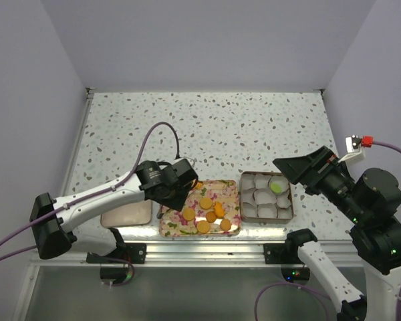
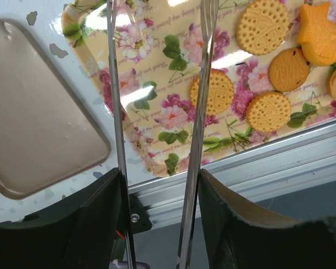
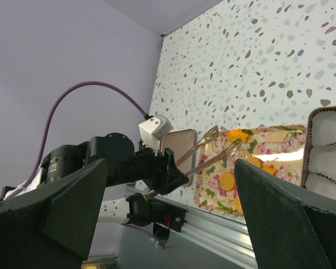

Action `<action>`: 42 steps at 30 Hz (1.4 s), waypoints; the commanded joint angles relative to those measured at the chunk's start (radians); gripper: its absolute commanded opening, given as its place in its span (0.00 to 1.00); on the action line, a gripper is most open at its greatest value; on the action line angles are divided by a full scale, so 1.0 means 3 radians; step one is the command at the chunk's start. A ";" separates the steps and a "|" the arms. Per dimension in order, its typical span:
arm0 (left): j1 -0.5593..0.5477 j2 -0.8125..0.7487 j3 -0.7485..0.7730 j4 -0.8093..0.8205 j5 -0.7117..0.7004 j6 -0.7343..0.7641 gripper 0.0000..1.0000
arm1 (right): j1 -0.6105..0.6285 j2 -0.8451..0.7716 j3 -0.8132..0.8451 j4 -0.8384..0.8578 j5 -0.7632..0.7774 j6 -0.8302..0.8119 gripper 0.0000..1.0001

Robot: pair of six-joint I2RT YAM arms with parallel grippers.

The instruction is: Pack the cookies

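Several orange cookies [image 1: 205, 202] lie on a floral tray [image 1: 170, 227]; round ones [image 2: 211, 92] and a fish-shaped one [image 2: 320, 33] show in the left wrist view. A light green cookie [image 1: 277, 185] sits in a paper cup in the tin [image 1: 291, 200]. My left gripper [image 2: 159, 185] holds metal tongs [image 2: 116, 112], whose arms are spread over the tray's left half; their tips run out of that view. In the right wrist view the tongs [image 3: 213, 151] end by the fish cookie [image 3: 237, 135]. My right gripper [image 1: 301, 167] hangs open over the tin, holding nothing.
A tan tin lid [image 1: 125, 214] lies left of the tray. White paper cups [image 1: 260, 197] fill the tin. An aluminium rail [image 1: 207, 249] runs along the table's near edge. Walls close in the left, right and far sides.
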 commanded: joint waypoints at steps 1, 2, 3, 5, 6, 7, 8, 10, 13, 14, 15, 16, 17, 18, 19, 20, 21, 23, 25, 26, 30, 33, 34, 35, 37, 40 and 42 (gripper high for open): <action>0.0045 0.0049 -0.0020 0.0303 -0.0019 0.0018 0.60 | -0.0003 0.0045 0.0006 0.0048 -0.0070 -0.0051 0.99; 0.0055 0.0069 -0.0015 0.0328 -0.0014 0.0044 0.60 | -0.0003 0.0045 0.0001 0.0053 -0.0070 -0.0061 0.99; 0.0060 0.0120 -0.0010 0.0379 0.0006 0.0049 0.59 | -0.0003 0.0051 -0.0004 0.0053 -0.0070 -0.0066 0.99; 0.0066 0.0177 0.0025 0.0405 0.0027 0.0079 0.58 | -0.0003 0.0061 -0.0004 0.0048 -0.0075 -0.0066 0.99; 0.0071 0.0228 0.0036 0.0436 0.0057 0.0085 0.56 | -0.0003 0.0076 0.0001 0.0053 -0.0080 -0.0071 0.99; 0.0071 0.0253 0.0051 0.0446 0.0068 0.0095 0.55 | -0.0003 0.0081 0.0001 0.0053 -0.0080 -0.0081 0.99; 0.0071 0.0274 0.0077 0.0456 0.0078 0.0105 0.51 | 0.0003 0.0091 0.0006 0.0053 -0.0080 -0.0086 0.99; 0.0071 0.0320 0.0087 0.0487 0.0114 0.0110 0.48 | -0.0003 0.0097 0.0011 0.0053 -0.0075 -0.0102 0.99; 0.0071 0.0351 0.0097 0.0497 0.0150 0.0120 0.43 | -0.0003 0.0107 0.0011 0.0053 -0.0070 -0.0122 0.99; 0.0071 0.0356 0.0102 0.0497 0.0155 0.0120 0.42 | -0.0003 0.0112 0.0006 0.0058 -0.0070 -0.0127 0.99; 0.0071 0.0351 0.0107 0.0497 0.0170 0.0126 0.39 | -0.0003 0.0122 0.0006 0.0063 -0.0070 -0.0127 0.99; 0.0071 0.0351 0.0108 0.0492 0.0175 0.0126 0.38 | -0.0003 0.0122 -0.0004 0.0068 -0.0070 -0.0132 0.99; 0.0071 0.0346 0.0123 0.0487 0.0175 0.0131 0.37 | -0.0003 0.0122 -0.0014 0.0079 -0.0070 -0.0132 0.99; 0.0071 0.0341 0.0143 0.0462 0.0165 0.0136 0.36 | 0.0003 0.0127 -0.0024 0.0084 -0.0070 -0.0137 0.99; 0.0071 0.0341 0.0164 0.0451 0.0150 0.0141 0.36 | -0.0002 0.0127 -0.0029 0.0099 -0.0070 -0.0138 0.99; 0.0071 0.0346 0.0245 0.0426 0.0135 0.0151 0.35 | -0.0003 0.0127 -0.0040 0.0109 -0.0070 -0.0138 0.99; 0.0071 0.0356 0.0296 0.0375 0.0094 0.0161 0.34 | 0.0003 0.0132 -0.0050 0.0130 -0.0070 -0.0143 0.99; 0.0071 0.0371 0.0490 0.0319 0.0053 0.0182 0.34 | 0.0003 0.0143 -0.0065 0.0155 -0.0075 -0.0132 0.99; 0.0071 0.0417 0.0633 0.0221 -0.0003 0.0197 0.33 | -0.0002 0.0168 -0.0060 0.0191 -0.0095 -0.0132 0.99; 0.0071 0.0433 0.0771 0.0191 -0.0019 0.0212 0.33 | -0.0003 0.0178 -0.0055 0.0196 -0.0096 -0.0132 0.99; 0.0071 0.0514 0.1078 0.0063 -0.0050 0.0248 0.33 | -0.0003 0.0219 0.0047 0.0156 -0.0019 -0.0158 0.99; 0.0071 0.0576 0.1319 0.0057 0.0011 0.0320 0.33 | -0.0003 0.0250 0.0256 0.0038 0.0170 -0.0250 0.99; 0.0066 0.0591 0.1370 0.0073 0.0027 0.0340 0.33 | -0.0003 0.0255 0.0308 0.0012 0.0226 -0.0296 0.99; 0.0066 0.0617 0.1482 0.0078 0.0042 0.0386 0.33 | -0.0003 0.0265 0.0384 -0.0008 0.0287 -0.0311 0.99; 0.0055 0.0714 0.1595 0.0098 0.0093 0.0427 0.32 | -0.0003 0.0270 0.0431 -0.0024 0.0308 -0.0337 0.99; 0.0000 0.0877 0.1799 0.0155 0.0165 0.0504 0.32 | -0.0003 0.0270 0.0446 -0.0039 0.0298 -0.0327 0.99; -0.0047 0.1060 0.1973 0.0180 0.0216 0.0540 0.32 | -0.0003 0.0255 0.0436 -0.0049 0.0298 -0.0332 0.99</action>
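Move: The left hand holds open metal tongs pointing forward and right; the fish-shaped cookie at their tips lies about 6 cm ahead, 8 cm right and 9 cm below. At that level, one round biscuit is 2 cm ahead and 10 cm right, another 2 cm back and 4 cm right, and the partitioned box's middle some 31 cm right, 3 cm ahead. From the idle right hand the fish-shaped cookie is roughly 7 cm ahead, 22 cm left and 35 cm below. The left hand eases down and right about 2 cm each, slightly forward, while its fingers squeeze the handles, so the tongs' heads close on the fish-shaped cookie and pinch it near the tray's far edge. After a brief stop it lifts some 11 cm while travelling about 8 cm right and 5 cm forward towards the box, keeping the squeeze and swinging its fingertips some 15 degrees forward and right, as the open, empty right hand sinks about a centimetre, then rises higher than before. ##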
